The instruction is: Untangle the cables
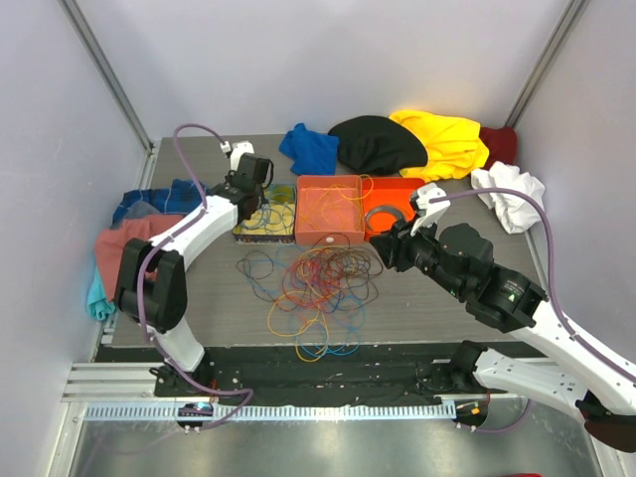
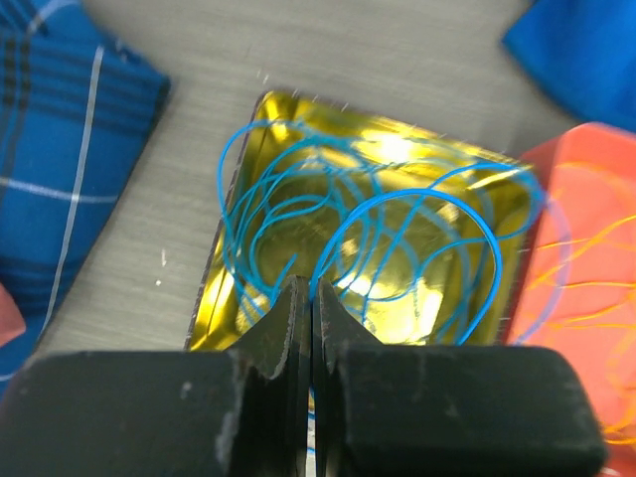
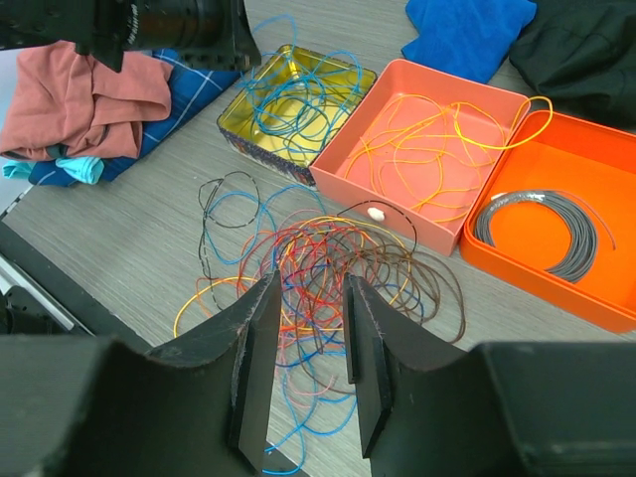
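Note:
The cables [image 1: 318,283] lie as a loose tangle of orange, red, blue, yellow and dark loops on the grey table in front of the trays. My right gripper [image 3: 308,283] hangs partly open well above this tangle [image 3: 318,238] with nothing between its fingers; in the top view it [image 1: 383,248] sits at the heap's right edge. My left gripper [image 2: 313,288] is shut over a gold tin [image 2: 397,139] full of blue cable loops [image 2: 417,199]. One blue strand runs up from between its closed tips. In the top view it [image 1: 246,199] hovers at the tin's left side.
A pink tray [image 3: 397,214] holds orange cables [image 3: 427,149]. An orange tray [image 3: 596,298] holds a grey coiled ring [image 3: 542,234]. Cloths ring the table: plaid blue [image 1: 149,204], salmon [image 1: 119,248], blue [image 1: 310,147], black [image 1: 378,144], yellow [image 1: 447,139] and white [image 1: 507,194].

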You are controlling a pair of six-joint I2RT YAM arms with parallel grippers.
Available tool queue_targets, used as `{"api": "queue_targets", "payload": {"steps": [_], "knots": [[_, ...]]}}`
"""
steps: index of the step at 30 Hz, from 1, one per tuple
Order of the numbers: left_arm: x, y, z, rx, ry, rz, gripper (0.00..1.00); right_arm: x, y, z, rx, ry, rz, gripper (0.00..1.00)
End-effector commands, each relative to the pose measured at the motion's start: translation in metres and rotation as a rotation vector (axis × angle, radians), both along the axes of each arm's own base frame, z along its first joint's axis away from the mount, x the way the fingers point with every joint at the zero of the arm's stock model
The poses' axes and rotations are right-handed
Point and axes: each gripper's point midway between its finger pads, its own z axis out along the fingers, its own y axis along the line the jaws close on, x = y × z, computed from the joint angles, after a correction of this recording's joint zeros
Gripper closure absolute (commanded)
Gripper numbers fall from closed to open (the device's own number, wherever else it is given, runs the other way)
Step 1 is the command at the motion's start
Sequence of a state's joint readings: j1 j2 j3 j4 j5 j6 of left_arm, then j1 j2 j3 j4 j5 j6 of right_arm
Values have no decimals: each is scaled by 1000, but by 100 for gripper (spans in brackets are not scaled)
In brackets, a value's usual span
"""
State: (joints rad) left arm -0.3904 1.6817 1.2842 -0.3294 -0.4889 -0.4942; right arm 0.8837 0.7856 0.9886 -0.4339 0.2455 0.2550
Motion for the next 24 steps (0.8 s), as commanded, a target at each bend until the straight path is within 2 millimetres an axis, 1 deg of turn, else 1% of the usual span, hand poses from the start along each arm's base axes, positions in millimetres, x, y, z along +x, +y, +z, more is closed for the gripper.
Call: {"api": "queue_targets", "payload": {"steps": [1, 4, 5, 8, 9, 13, 14, 15, 17, 18, 20, 21, 22, 24], "knots": [[2, 17, 2, 12, 16, 64, 100, 3, -1, 11, 20, -45, -13, 61], [1, 13, -9, 8, 49, 46, 100, 5, -1, 8, 15, -45, -17, 61], [0, 11, -18, 9, 75, 38, 100, 5, 0, 7, 11, -44, -16, 61], [-1, 7, -29, 5, 118, 28, 100, 6, 1, 6, 5, -43, -13, 62], [-1, 7, -38, 12, 140, 25, 100, 6, 1, 5, 5, -43, -14, 62], [1, 5, -46, 10, 160, 24, 99, 6, -1, 6, 2, -49, -17, 62], [2, 5, -48, 11, 163, 30, 97, 6, -1, 6, 3, -48, -18, 62], [6, 5, -41, 13, 150, 33, 86, 5, -2, 6, 2, -47, -19, 61], [7, 8, -40, 28, 158, 45, 70, 5, -2, 6, 2, -45, -18, 62], [11, 7, -31, 33, 140, 44, 58, 5, -3, 6, 2, -46, -21, 61], [13, 12, -20, 54, 123, 58, 48, 5, -2, 5, 2, -44, -20, 62], [14, 13, -15, 66, 116, 56, 41, 5, -2, 5, 2, -42, -20, 61], [18, 15, -4, 74, 93, 67, 38, 5, -2, 6, 4, -44, -20, 62], [15, 19, 6, 87, 95, 76, 33, 5, -2, 5, 3, -43, -20, 62]]}}
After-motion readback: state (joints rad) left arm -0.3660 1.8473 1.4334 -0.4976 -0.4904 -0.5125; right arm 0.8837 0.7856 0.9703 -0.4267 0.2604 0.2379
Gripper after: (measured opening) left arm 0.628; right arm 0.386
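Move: The gold tin waiting for the blue cable pinched in the left fingers has its middle about 12 cm below that hand, roughly 3 cm ahead and 3 cm right. The pink box stands some 16 cm right of the tin, level with it; the blue cloth is 16 cm beyond the tin and 12 cm right of it. The cable tangle lies about 20 cm nearer than the tin and 14 cm right of it. From the right hand, the tin is roughly 20 cm ahead, 29 cm left and 28 cm below. The blue cable, already gripped, is lowered by the left hand about 7 cm down towards the gold tin, the wrist tipping the fingers some 10 degrees steeper. Near the bottom the fingers open and let go of the cable, and the hand lifts back about 3 cm, fingers still spreading. ##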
